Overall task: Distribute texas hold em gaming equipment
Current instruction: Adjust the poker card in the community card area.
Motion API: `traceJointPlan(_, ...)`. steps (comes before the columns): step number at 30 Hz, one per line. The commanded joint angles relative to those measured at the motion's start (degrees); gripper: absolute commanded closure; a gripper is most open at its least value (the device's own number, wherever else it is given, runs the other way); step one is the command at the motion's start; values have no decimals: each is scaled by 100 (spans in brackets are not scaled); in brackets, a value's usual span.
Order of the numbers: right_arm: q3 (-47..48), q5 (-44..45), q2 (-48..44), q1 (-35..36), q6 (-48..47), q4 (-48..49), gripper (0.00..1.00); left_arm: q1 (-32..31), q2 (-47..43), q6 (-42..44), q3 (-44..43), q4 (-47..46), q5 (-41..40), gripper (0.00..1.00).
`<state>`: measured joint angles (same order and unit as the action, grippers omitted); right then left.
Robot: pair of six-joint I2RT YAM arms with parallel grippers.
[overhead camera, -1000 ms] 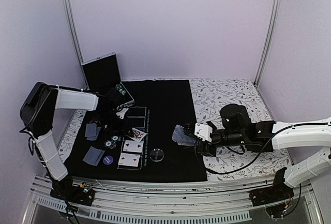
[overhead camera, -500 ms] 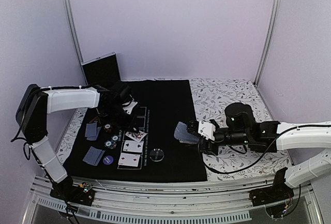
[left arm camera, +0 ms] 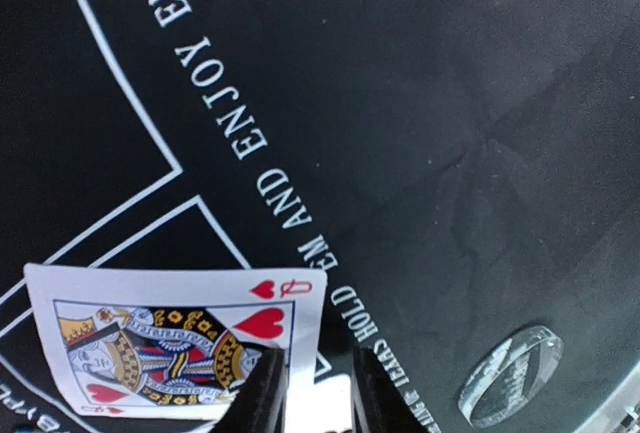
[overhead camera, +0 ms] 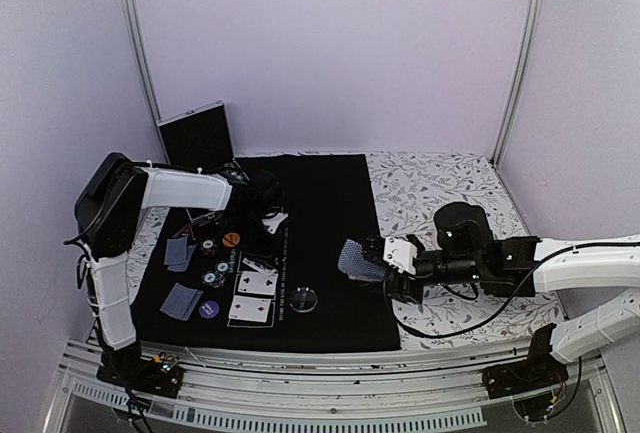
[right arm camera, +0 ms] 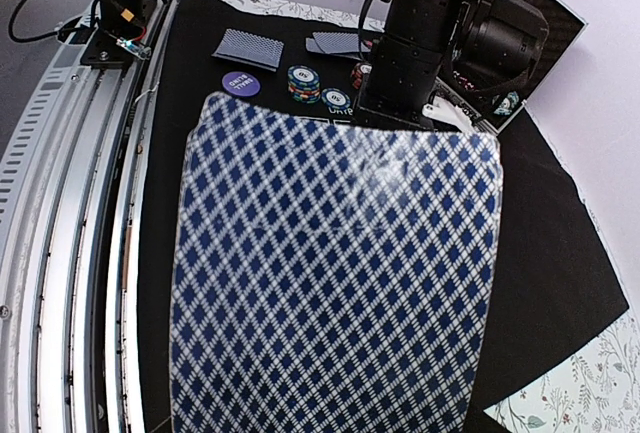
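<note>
The queen of hearts (left arm camera: 170, 338) lies face up on the black mat (left arm camera: 420, 123). My left gripper (left arm camera: 318, 368) (overhead camera: 268, 219) hovers over the card's right edge; its jaws stand narrow with nothing between them. Two more face-up cards (overhead camera: 258, 279) lie just nearer. My right gripper (overhead camera: 374, 259) holds a blue lattice-backed card (right arm camera: 335, 273) (overhead camera: 350, 258) above the mat's right side, and the card hides its fingers. The clear disc (left arm camera: 510, 375) (overhead camera: 305, 300) rests right of the printed text. Face-down cards (overhead camera: 180, 251), striped chips (overhead camera: 218, 275) and a purple disc (overhead camera: 208, 309) sit at the left.
An open black case (overhead camera: 197, 138) stands at the mat's far left corner. A floral cloth (overhead camera: 450, 193) covers the table right of the mat. The left arm (right arm camera: 430, 33) rises behind chip stacks (right arm camera: 303, 81) in the right wrist view. Metal rails (overhead camera: 330, 378) run along the near edge.
My left gripper has moved right, from beside the case and chips to above the queen, and its jaws have narrowed. The right gripper has barely shifted, and it still holds its card.
</note>
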<state>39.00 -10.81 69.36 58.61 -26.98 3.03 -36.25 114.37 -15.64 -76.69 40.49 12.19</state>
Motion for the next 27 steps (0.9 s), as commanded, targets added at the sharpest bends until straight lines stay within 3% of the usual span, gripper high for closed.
traceJointPlan(1,-22,52,-61,37,88,201,49,7,150,59,-180,-244,124,76)
traceJointPlan(9,-43,132,-157,34,53,83,49,111,472,-215,-406,-326,-117,76)
traceJointPlan(17,-193,191,-345,34,138,120,49,143,-68,-339,-260,-963,480,74)
traceJointPlan(21,-229,187,-396,36,175,102,48,541,-313,-287,-307,-999,328,74)
traceJointPlan(27,-290,211,-479,35,201,95,49,846,331,-264,-468,-783,-21,77)
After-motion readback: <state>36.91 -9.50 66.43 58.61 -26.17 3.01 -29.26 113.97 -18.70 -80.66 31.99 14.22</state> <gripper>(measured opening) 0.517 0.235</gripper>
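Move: The queen of hearts lies askew on the third community slot, its middle about 4 cm left and 2 cm ahead of the left fingertips, which are down at its right-hand end. The next face-up card is centred some 4 cm back and 4 cm left of the fingertips, the clear disc roughly 6 cm back and 6 cm right, both at table level. From the right hand, the queen is about 24 cm left, 11 cm ahead and 16 cm below. The queen of hearts is dragged outward and slightly right by the left fingertips, which stay nearly shut and low on its right-hand end for about 3 cm. They then come free, rising about 4 cm while sweeping another 5 cm forward and finally back left, the wrist tilting some 15 degrees. ##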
